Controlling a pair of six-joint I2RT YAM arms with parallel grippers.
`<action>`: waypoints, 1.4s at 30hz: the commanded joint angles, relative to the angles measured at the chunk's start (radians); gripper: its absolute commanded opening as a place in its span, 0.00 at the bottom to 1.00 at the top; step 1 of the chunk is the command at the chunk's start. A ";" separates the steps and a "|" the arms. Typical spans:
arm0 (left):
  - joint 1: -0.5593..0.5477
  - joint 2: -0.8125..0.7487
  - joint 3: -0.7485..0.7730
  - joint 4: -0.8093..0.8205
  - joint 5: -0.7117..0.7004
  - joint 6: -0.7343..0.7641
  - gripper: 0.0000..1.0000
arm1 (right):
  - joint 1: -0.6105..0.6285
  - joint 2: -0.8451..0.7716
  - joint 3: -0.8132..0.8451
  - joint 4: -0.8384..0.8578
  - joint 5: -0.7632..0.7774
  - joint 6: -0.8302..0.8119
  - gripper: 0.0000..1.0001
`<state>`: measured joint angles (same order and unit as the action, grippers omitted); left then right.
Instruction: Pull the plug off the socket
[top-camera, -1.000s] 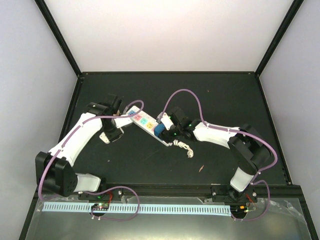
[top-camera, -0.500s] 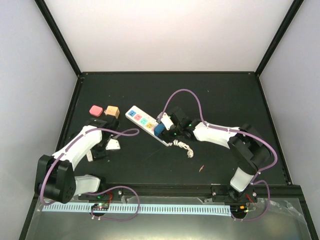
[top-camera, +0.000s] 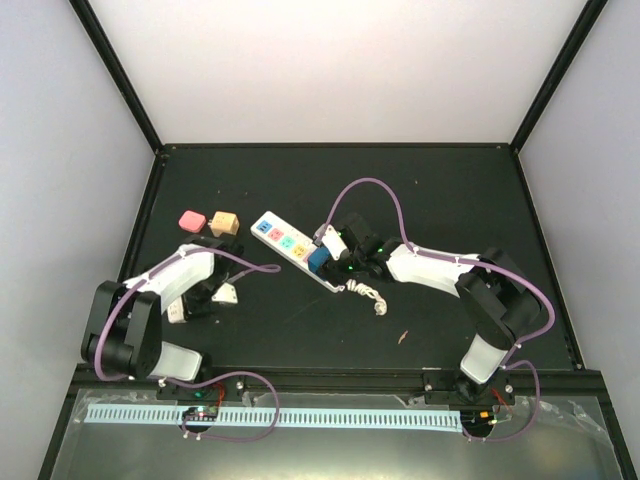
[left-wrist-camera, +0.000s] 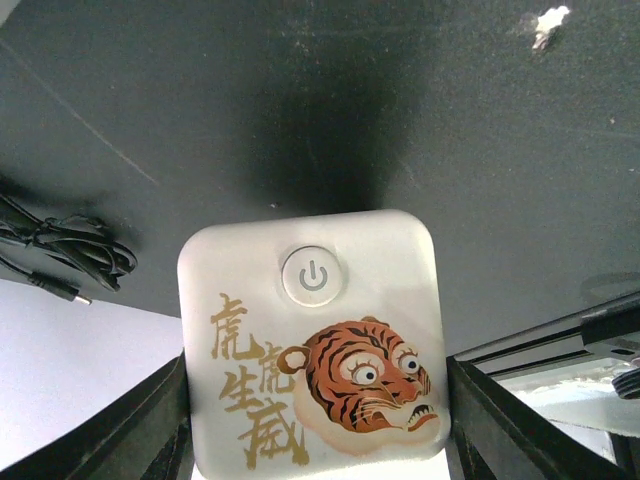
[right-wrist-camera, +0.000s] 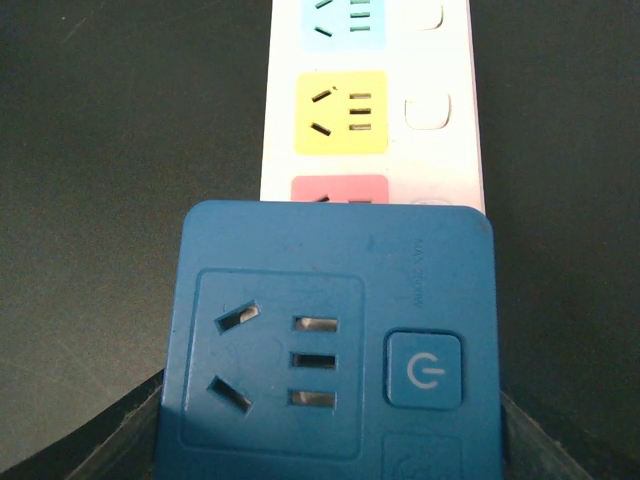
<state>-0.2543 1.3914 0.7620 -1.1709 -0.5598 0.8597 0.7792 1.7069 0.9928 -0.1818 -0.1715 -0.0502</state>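
The socket is a long white power strip (top-camera: 283, 240) with coloured outlet faces, lying slantwise mid-table, its bundled white cord (top-camera: 369, 293) at the near end. A blue cube plug (top-camera: 316, 261) sits on that near end. My right gripper (top-camera: 322, 256) is shut on the blue plug (right-wrist-camera: 330, 340), which covers most of the pink outlet; the strip (right-wrist-camera: 440, 150) runs on beyond it. My left gripper (top-camera: 220, 295) is off to the left, apart from the strip, shut on a white cube adapter (left-wrist-camera: 310, 340) with a tiger print and a power button.
A pink cube (top-camera: 190, 218) and an orange cube (top-camera: 224, 221) lie at the far left, beside the strip's far end. A small reddish scrap (top-camera: 403, 336) lies near the right arm. A black cable (left-wrist-camera: 60, 250) shows at the table's edge.
My left arm has drawn back from the strip's far end to the near left with the white cube, uncovering the pink and orange cubes. The right arm and blue plug have not moved.
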 joint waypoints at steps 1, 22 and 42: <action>0.006 0.053 0.047 0.035 0.037 -0.025 0.52 | -0.007 0.052 -0.008 -0.053 0.009 -0.007 0.37; -0.002 0.067 0.241 -0.020 0.278 -0.079 0.99 | -0.013 0.040 -0.007 -0.050 0.005 -0.009 0.41; -0.004 0.046 0.639 0.052 0.788 -0.355 0.99 | -0.025 -0.211 -0.076 0.019 -0.054 -0.033 1.00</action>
<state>-0.2558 1.4586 1.3445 -1.1824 0.0822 0.5980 0.7677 1.5520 0.9375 -0.1944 -0.2050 -0.0727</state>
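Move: The left gripper holds the white tiger plug; its set-down spot on the table is about 2 cm ahead, 2 cm right and 3 cm below. The white adapter sits 8 cm ahead and 7 cm right; the orange plug 18 cm ahead, 9 cm right; the strip's near-left end 18 cm ahead, 17 cm right. The right gripper has the blue plug between its fingers, with the power strip's middle some 2 cm ahead, 5 cm left and 4 cm below. Ease the left gripper forward, right and slightly down to set the white tiger plug on the table, open wide and let go, then sweep up, right and forward about 18 cm towards the strip's left end, swinging the fingers some 45 degrees to point nearly straight down. Keep the right gripper on the blue plug, then open it and lift clear by about 4 cm. ##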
